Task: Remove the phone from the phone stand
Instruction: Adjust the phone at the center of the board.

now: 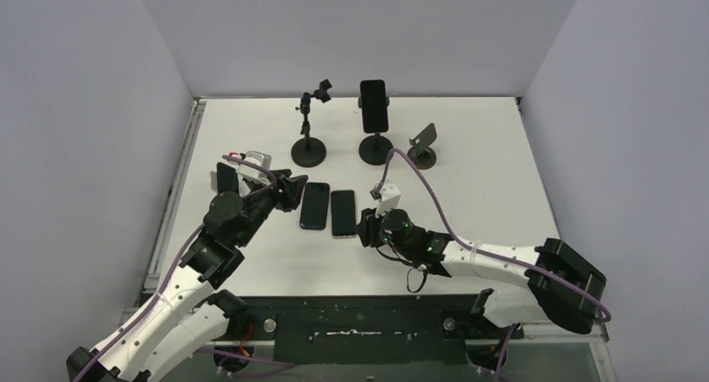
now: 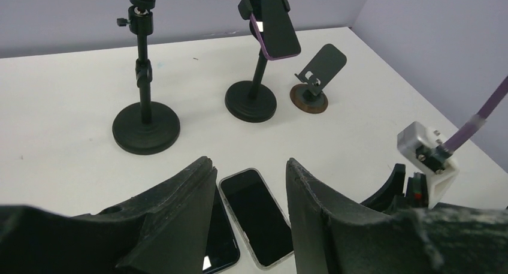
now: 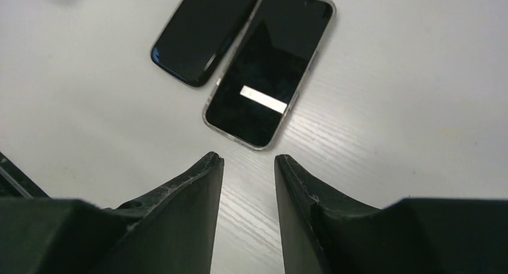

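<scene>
A black phone (image 1: 374,104) (image 2: 275,22) sits upright, clamped in the middle phone stand (image 1: 375,150) (image 2: 250,101) at the back of the table. Both grippers are well in front of it. My left gripper (image 1: 296,191) (image 2: 248,166) is open and holds nothing; it hovers high over the left edge of two phones lying flat. My right gripper (image 1: 361,229) (image 3: 247,159) is open with only bare table between its fingers, just short of the near end of the clear-cased phone (image 1: 343,213) (image 3: 269,64) (image 2: 260,217).
A dark phone (image 1: 315,205) (image 3: 200,34) lies beside the clear-cased one. An empty tall clamp stand (image 1: 308,150) (image 2: 145,127) stands left of the loaded stand, and a small folding stand (image 1: 424,140) (image 2: 314,82) right of it. A dark flat object (image 1: 226,177) lies by the left arm.
</scene>
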Tool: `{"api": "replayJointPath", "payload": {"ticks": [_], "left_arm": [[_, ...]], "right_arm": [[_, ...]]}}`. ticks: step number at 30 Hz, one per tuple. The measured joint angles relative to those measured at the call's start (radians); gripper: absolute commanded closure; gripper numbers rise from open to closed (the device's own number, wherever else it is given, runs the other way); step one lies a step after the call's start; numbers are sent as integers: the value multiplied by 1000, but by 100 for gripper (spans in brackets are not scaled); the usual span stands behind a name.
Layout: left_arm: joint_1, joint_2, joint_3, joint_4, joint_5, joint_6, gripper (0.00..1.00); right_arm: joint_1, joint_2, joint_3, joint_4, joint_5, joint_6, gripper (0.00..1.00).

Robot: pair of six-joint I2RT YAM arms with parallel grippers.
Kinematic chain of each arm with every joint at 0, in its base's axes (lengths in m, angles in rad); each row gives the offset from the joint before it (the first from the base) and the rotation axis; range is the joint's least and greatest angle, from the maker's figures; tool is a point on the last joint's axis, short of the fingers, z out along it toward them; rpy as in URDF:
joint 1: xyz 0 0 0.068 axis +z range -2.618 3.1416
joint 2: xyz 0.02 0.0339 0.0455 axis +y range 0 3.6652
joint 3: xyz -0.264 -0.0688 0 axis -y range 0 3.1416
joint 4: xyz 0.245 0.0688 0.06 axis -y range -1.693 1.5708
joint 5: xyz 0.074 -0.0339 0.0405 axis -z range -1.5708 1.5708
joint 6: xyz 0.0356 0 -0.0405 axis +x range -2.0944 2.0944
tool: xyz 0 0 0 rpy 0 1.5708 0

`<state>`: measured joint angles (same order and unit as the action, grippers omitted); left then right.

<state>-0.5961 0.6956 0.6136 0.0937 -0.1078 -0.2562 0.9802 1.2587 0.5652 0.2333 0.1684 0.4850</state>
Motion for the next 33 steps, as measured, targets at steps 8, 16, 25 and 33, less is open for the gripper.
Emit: {"api": "replayJointPath", "payload": {"ticks": [8,16,25,33], "left_arm": [[0,38,0,-7,-16,0,56],[0,57,-1,-7,-16,0,56],[0,58,-1,-7,-16,0,56],[0,48,-1,-7,-16,0,56]], "right_arm": [[13,178,-37,98,-21,72,79],[37,322,-36,177,-63,103,87],[43,385,6,223,-79,115,88],[42,429,56,220,-66,129,87]]}}
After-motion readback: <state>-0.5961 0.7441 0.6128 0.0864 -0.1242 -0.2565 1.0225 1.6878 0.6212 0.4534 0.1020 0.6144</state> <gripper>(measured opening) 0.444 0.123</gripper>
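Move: The right phone lying on the board is about 8 cm ahead of the right hand, 4 cm to its left and 10 cm below. The left phone lies some 9 cm left of that phone and 2 cm farther out. The black stand holding a phone has its foot about 23 cm beyond the right phone and 10 cm to its right. From the left hand, the right phone is roughly 11 cm ahead, 8 cm right and 25 cm lower. Right hand sinks about 9 cm, then slides left some 4 cm behind the right phone's near edge, fingers closing. ##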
